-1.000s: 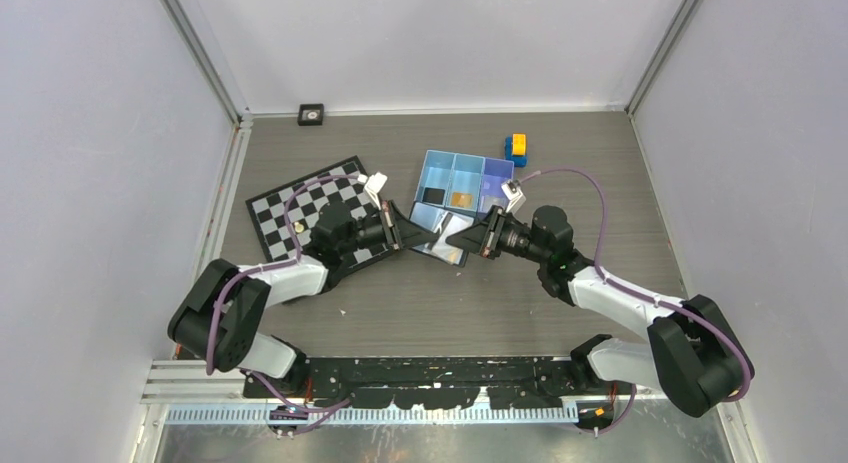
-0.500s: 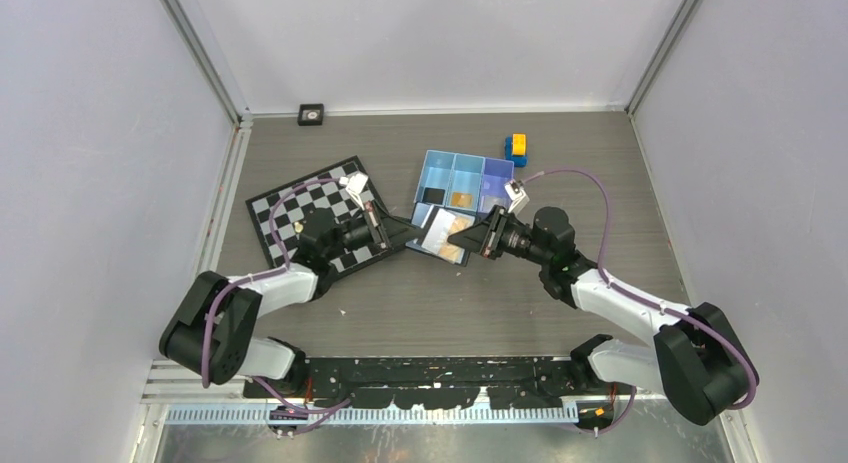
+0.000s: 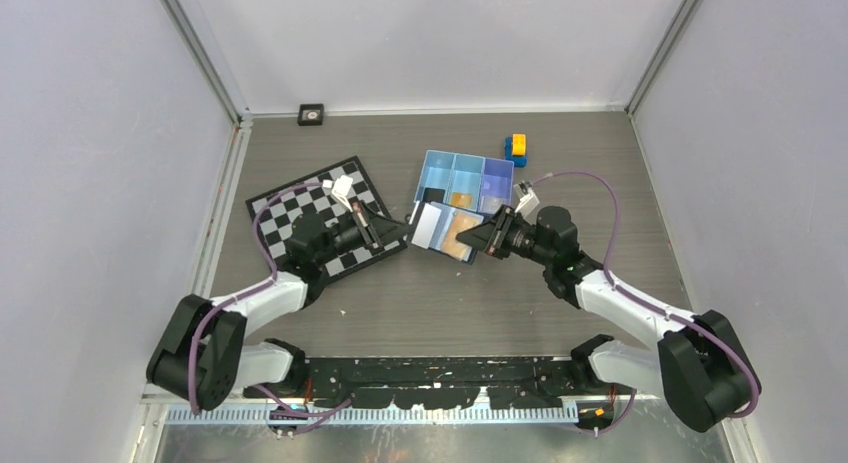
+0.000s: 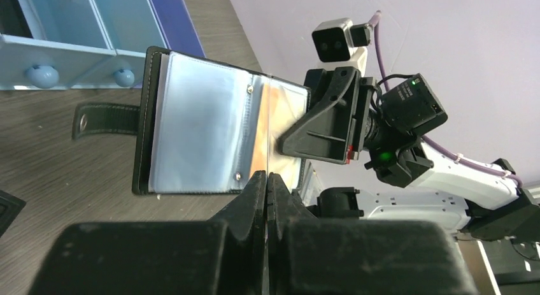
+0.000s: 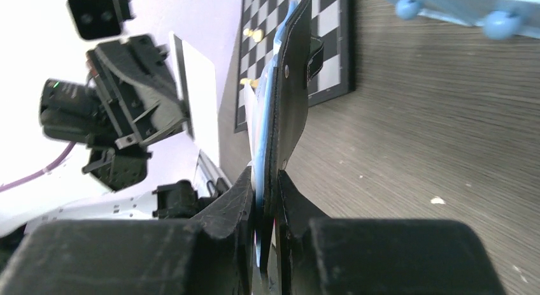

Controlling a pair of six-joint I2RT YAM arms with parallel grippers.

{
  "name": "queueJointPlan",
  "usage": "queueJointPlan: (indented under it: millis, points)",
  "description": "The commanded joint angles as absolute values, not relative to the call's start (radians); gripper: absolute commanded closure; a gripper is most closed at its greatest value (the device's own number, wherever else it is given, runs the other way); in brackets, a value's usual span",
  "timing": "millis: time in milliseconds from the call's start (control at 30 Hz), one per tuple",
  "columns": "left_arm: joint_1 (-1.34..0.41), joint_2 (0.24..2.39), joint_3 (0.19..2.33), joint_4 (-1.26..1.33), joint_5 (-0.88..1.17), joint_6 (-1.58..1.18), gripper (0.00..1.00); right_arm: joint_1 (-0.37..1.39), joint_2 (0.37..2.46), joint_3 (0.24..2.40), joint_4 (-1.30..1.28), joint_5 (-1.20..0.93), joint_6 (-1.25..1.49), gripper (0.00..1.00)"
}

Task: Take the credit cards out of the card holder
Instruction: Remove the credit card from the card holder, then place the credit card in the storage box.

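The black card holder point(image 3: 458, 233) hangs open above the table, its pale bluish sleeves point(image 4: 197, 123) facing my left wrist camera, with an orange sheen on the half nearest the right gripper. My right gripper point(image 3: 483, 239) point(image 5: 267, 180) is shut on the holder's edge point(image 5: 293, 85). My left gripper point(image 3: 403, 227) point(image 4: 267, 177) is shut on a silvery-white credit card point(image 3: 425, 225) point(image 5: 197, 97), which is clear of the holder and just left of it. That card is edge-on in the left wrist view.
The light-blue tray point(image 3: 497, 168) stands right behind the holder, with a gold-orange flat piece point(image 3: 461, 198) and a black one point(image 3: 432, 195) in its compartments. A chessboard point(image 3: 290, 198) lies under the left arm. A yellow-and-blue block point(image 3: 516, 148) sits behind the tray.
My left gripper has drawn back to the left with the silvery card, which came out of the holder. The right gripper kept its hold and shifted slightly right.
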State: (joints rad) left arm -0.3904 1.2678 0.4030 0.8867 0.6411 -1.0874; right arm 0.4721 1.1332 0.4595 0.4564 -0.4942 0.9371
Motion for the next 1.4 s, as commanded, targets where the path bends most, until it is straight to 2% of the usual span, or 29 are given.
queueJointPlan:
  millis: [0,300,500,867,1000,1367]
  points:
    - [-0.386,1.162,0.403,0.762,0.567,-0.988,1.00,0.444,1.051,0.485,0.350,-0.389,0.887,1.00]
    - [-0.423,1.147,0.467,0.619,0.496,-0.865,1.00,0.434,0.890,0.552,0.020,-0.124,0.818,1.00]
    - [-0.450,1.285,0.594,0.591,0.480,-0.864,1.00,0.434,0.808,0.607,-0.183,0.057,0.816,0.99]
    - [-0.580,1.553,0.808,0.549,0.361,-0.851,1.00,0.433,0.400,0.618,-0.388,0.499,0.782,1.00]
    - [-0.638,1.657,0.916,0.515,0.308,-0.861,1.00,0.433,0.367,0.610,-0.391,0.524,0.793,1.00]
    - [-0.652,1.918,1.130,0.536,0.277,-0.942,1.00,0.433,0.376,0.597,-0.374,0.478,0.814,0.99]
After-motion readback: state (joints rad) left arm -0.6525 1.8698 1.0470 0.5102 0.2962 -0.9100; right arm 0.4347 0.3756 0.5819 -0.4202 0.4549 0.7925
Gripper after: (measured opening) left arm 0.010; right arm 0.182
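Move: The left hand already has a white card in its fingers. The blue-and-purple tray it is taking it to lies about 17 cm ahead and 13 cm to the right, some 16 cm below. The card holder, in the right fingers, is about 8 cm to the left hand's right at its own height; the chessboard is 20 cm left and 10 cm ahead. From the right hand the tray is roughly 17 cm ahead and 2 cm right, the toy truck 28 cm ahead and 15 cm right. Still pinching the white card, the left hand eases up and left about a centimetre, then swings some 13 cm right and 10 cm forward towards the tray, sinking about 7 cm and rolling its left side up. The right hand keeps its grip on the card holder and carries it about 20 cm right, away from the tray, turning some 50 degrees clockwise and ending about 6 cm higher before it stops. ##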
